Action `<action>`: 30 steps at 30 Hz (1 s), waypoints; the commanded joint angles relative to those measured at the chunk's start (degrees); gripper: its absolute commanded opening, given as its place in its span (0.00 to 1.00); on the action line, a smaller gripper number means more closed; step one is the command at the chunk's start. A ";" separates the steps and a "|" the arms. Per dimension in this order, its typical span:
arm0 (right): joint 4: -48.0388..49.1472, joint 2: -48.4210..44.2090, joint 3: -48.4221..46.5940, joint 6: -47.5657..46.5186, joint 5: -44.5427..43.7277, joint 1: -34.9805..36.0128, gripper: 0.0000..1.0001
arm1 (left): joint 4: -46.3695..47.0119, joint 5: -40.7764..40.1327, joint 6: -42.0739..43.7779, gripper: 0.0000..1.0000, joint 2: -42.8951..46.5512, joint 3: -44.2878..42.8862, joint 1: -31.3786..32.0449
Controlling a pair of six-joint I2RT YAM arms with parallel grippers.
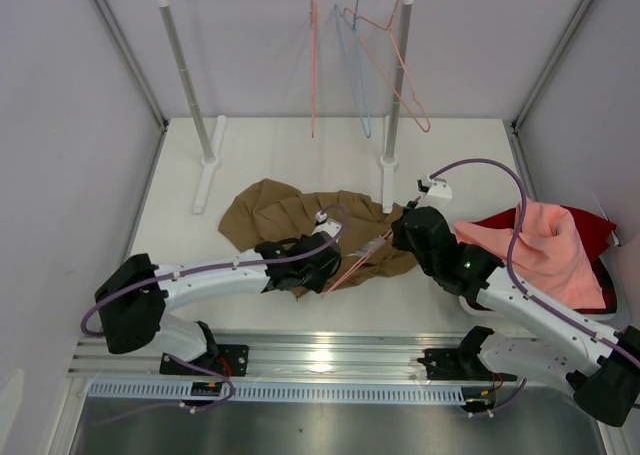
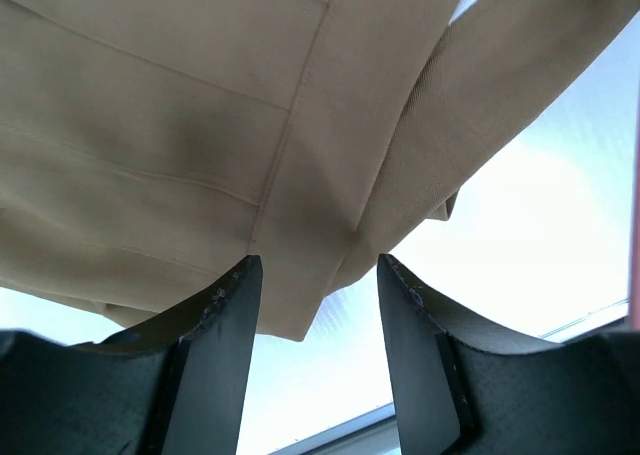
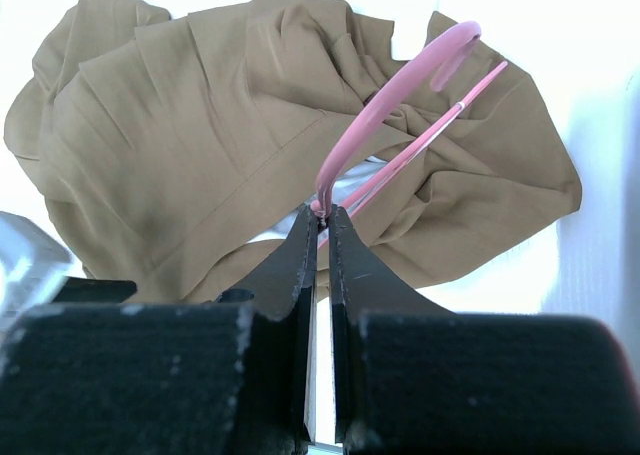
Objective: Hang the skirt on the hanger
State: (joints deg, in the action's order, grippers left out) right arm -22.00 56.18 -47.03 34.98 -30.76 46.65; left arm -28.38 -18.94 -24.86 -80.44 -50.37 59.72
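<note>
The tan-brown pleated skirt [image 1: 280,213] lies crumpled on the table's middle. A salmon-pink wire hanger [image 1: 352,265] lies slanted across its right part. My right gripper [image 1: 394,237] is shut on the hanger [image 3: 380,115] at the base of its hook, seen in the right wrist view with the skirt [image 3: 200,125] behind it. My left gripper [image 1: 322,265] sits at the skirt's near edge. In the left wrist view this gripper [image 2: 318,265] stands open, and a fold of the skirt [image 2: 200,105] hangs down between the fingertips [image 2: 245,285].
A clothes rail at the back holds pink hangers [image 1: 400,75] and a light blue hanger [image 1: 358,85]; its right post [image 1: 391,105] stands just behind the skirt. A salmon-pink cloth [image 1: 540,245] lies over a dark red cloth [image 1: 592,225] at the right.
</note>
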 commanded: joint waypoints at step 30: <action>0.03 -0.73 1.15 0.00 -0.09 -1.21 0.00 | -1.50 -11.03 2.27 0.03 -6.13 -5.62 0.92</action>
State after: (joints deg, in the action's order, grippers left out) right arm -22.00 55.46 -46.70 34.98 -30.41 45.91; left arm -30.35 -28.62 -23.77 -86.28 -53.49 60.60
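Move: The skirt's waist edge, the fold to be taken, lies about 2 cm ahead of the open left hand, 1 cm to its left and 2 cm below. The white lining shows some 6 cm ahead and 9 cm to the right of that hand; the hanger's near limb slants past about 5 cm to its right. From the right hand, still gripping the hanger, that waist edge is about 16 cm left, 7 cm back and 14 cm below. Left hand dips and edges forward about 2 cm each, then shuts on the skirt's waist edge, rising slightly. ##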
